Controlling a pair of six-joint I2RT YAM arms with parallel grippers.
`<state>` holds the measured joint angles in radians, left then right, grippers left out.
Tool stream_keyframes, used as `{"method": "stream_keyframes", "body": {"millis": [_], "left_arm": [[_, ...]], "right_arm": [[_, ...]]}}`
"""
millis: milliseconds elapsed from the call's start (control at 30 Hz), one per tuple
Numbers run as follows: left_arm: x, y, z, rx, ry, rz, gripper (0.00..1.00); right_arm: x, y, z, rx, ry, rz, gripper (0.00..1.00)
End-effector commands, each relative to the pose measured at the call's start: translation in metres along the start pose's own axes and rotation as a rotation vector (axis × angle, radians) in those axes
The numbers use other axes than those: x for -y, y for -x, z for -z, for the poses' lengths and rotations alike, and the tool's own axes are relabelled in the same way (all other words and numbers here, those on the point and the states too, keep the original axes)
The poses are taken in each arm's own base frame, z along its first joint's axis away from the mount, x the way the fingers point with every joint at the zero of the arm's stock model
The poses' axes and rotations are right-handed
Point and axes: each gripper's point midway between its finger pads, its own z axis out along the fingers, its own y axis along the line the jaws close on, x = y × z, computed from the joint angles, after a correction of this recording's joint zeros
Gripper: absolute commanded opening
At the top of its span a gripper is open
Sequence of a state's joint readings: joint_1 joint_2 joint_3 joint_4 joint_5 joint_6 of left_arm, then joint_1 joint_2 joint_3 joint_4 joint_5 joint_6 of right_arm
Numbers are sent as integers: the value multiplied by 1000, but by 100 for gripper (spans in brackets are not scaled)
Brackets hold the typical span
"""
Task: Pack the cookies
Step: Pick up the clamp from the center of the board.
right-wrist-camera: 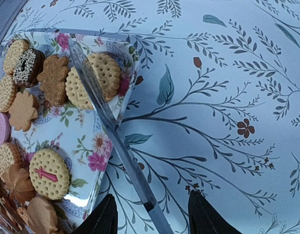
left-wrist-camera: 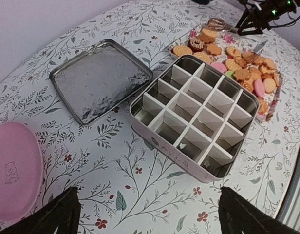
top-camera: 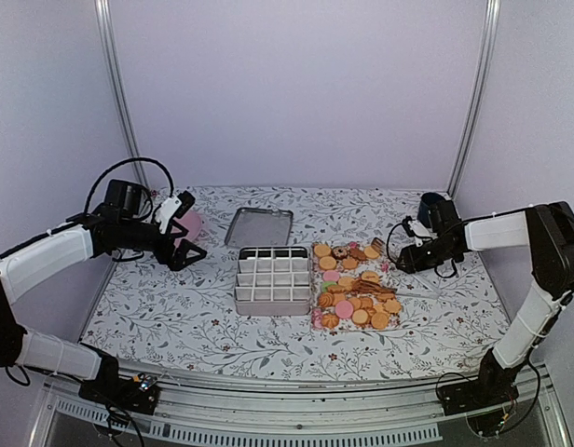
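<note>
The cookies [top-camera: 357, 293] are small round biscuits, mostly golden with a few pink and dark ones. They lie piled on a clear tray with a floral print [right-wrist-camera: 86, 146], to the right of the divided tin [top-camera: 273, 279]. Its compartments [left-wrist-camera: 198, 117] hold nothing. My right gripper [right-wrist-camera: 152, 214] hangs low at the tray's far right corner. Its fingers stand apart on either side of a thin clear plastic utensil [right-wrist-camera: 116, 141] and touch neither side. That utensil slants across the tray corner beside two golden cookies [right-wrist-camera: 94, 78]. My left gripper [left-wrist-camera: 150, 219] is wide open over bare cloth, near left of the tin.
The tin's flat metal lid [left-wrist-camera: 99, 78] lies behind the tin to its left. A pink dish [left-wrist-camera: 13, 170] sits at the far left beside my left gripper. A flowered cloth covers the table, and pale walls close in the back and sides.
</note>
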<state>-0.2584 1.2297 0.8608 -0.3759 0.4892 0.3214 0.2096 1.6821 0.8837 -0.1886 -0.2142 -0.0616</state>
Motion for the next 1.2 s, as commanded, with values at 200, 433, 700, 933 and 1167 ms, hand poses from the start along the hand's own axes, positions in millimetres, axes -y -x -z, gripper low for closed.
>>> {"method": "stream_keyframes", "body": {"millis": [200, 433, 700, 933, 1167], "left_arm": [[13, 15, 4, 24, -47, -51, 99], [15, 16, 7, 33, -42, -65, 99], [21, 18, 8, 39, -57, -78, 99], [36, 23, 8, 47, -115, -95, 99], [70, 42, 4, 58, -246, -123, 99]], "right_arm": [[-8, 10, -8, -28, -70, 73, 26], [-15, 11, -5, -21, -115, 141, 12], [-22, 18, 2, 11, -126, 171, 0], [-32, 40, 31, 115, -160, 227, 0], [-67, 64, 56, 183, -168, 325, 0]]}}
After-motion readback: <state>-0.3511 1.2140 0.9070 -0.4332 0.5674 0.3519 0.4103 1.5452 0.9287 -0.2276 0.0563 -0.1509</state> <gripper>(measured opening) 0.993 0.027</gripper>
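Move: The clamp lies diagonally under the half-open right fingers, its handle already between the tips: its middle is about 1 cm ahead, 1 cm left and 1 cm below. The cookie board's middle is roughly 14 cm left and 4 cm back; the blue mug stands about 16 cm ahead and 8 cm right. From the left gripper the clamp is some 55 cm right, 5 cm ahead and 16 cm lower. Close the half-open right fingers on the clamp's handle, settling slightly lower and shifting about 2 cm left as they shut, then lift the clamp some 6 cm while easing on left, letting the hand's left side dip and the fingertips tip forward. Bring the open, empty left gripper right and a little back, about 5 cm in all, turning slightly clockwise. ##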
